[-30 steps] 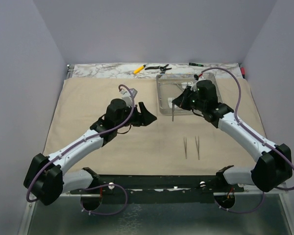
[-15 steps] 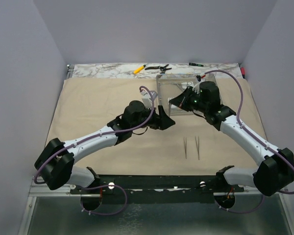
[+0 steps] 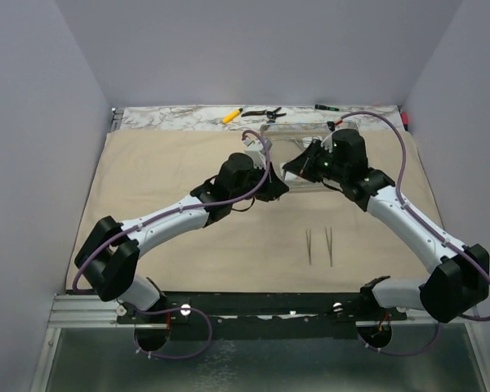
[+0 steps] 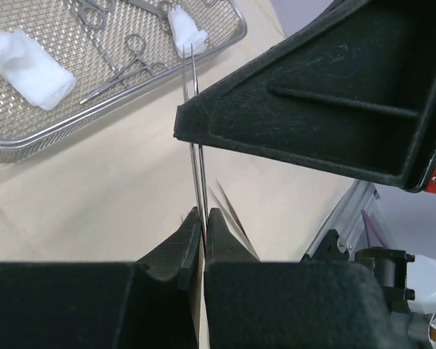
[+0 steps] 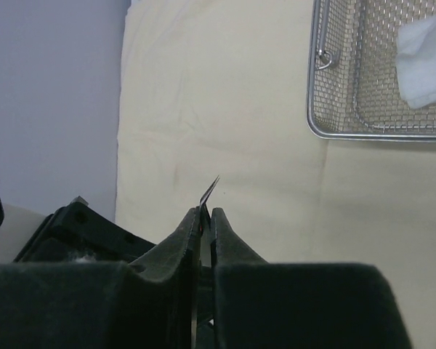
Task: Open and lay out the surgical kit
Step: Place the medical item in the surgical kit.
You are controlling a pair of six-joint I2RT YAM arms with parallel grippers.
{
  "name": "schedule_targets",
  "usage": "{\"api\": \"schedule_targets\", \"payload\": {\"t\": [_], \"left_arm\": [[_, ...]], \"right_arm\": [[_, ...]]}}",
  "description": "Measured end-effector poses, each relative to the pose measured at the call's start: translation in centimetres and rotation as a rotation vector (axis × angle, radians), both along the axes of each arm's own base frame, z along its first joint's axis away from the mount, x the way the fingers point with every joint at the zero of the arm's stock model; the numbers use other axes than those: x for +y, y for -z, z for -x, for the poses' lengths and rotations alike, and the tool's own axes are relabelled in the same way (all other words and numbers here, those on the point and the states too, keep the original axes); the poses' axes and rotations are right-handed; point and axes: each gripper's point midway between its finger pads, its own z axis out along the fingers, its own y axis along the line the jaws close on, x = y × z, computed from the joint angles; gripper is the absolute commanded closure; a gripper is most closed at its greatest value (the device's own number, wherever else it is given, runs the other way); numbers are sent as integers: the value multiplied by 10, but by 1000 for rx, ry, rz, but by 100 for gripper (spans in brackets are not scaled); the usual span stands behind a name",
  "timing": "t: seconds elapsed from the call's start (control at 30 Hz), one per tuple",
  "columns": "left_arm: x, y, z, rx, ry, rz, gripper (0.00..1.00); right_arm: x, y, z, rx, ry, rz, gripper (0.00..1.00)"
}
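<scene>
The beige cloth wrap (image 3: pixel 147 180) lies spread flat over the table. On it at the back stands the tray (image 3: pixel 298 126), with a mesh floor (image 4: pixel 29 116) holding white gauze (image 4: pixel 29 65) and a ring-handled clamp (image 4: pixel 123 69). In front of the tray my two grippers meet over the cloth. The left gripper (image 3: pixel 276 186) (image 4: pixel 203 214) is shut on one end of thin tweezers (image 4: pixel 197 174). The right gripper (image 3: pixel 290 170) (image 5: pixel 206 212) is shut on the same tweezers, whose tip (image 5: pixel 211 187) pokes out past its fingers. Two more tweezers (image 3: pixel 309 245) (image 3: pixel 328 245) lie side by side on the cloth.
Behind the cloth runs a marbled strip of table (image 3: pixel 171 118) with a yellow pen (image 3: pixel 233 115), black-handled pliers (image 3: pixel 263 113) and a green-tipped tool (image 3: pixel 325 107). Grey walls close in the left, right and back. The tray's rim (image 5: pixel 334 134) lies close to the right gripper.
My left arm swung right to the right gripper, and its open jaws shut on the tweezers that the right gripper holds. The right gripper shifted only slightly toward the tray.
</scene>
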Motion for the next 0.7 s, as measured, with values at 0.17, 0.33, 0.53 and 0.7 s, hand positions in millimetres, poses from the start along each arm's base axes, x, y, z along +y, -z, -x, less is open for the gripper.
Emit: {"api": "schedule_targets", "payload": {"t": [0.17, 0.33, 0.53, 0.7], "left_arm": [[-1, 8, 8, 32, 42, -21, 100], [-2, -1, 17, 57, 138, 8, 100], [4, -25, 24, 79, 219, 77, 100], [3, -60, 37, 87, 301, 162, 100]], "right_arm": [[0, 8, -1, 34, 8, 8, 43], [-5, -10, 4, -15, 25, -14, 35], [-11, -43, 26, -190, 6, -125, 18], [-9, -57, 43, -330, -40, -234, 16]]}}
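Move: The tweezers are held between both grippers. From the left hand, the nearer laid-out tweezers lie about 8 cm back, 8 cm right and 20 cm down, the farther ones about 14 cm right at the same depth; the tray's middle is some 23 cm ahead, 11 cm right and 18 cm down. From the right hand, the left gripper is about 5 cm back, straight behind and 3 cm lower. Keep the left gripper shut on the tweezers while the right fingers open wide and let go of them. Draw the left hand back, then raise it about 6 cm while swinging it some 15 degrees clockwise; once open, lift the right hand a similar amount and back from the tray, tipping its fingers upward. ##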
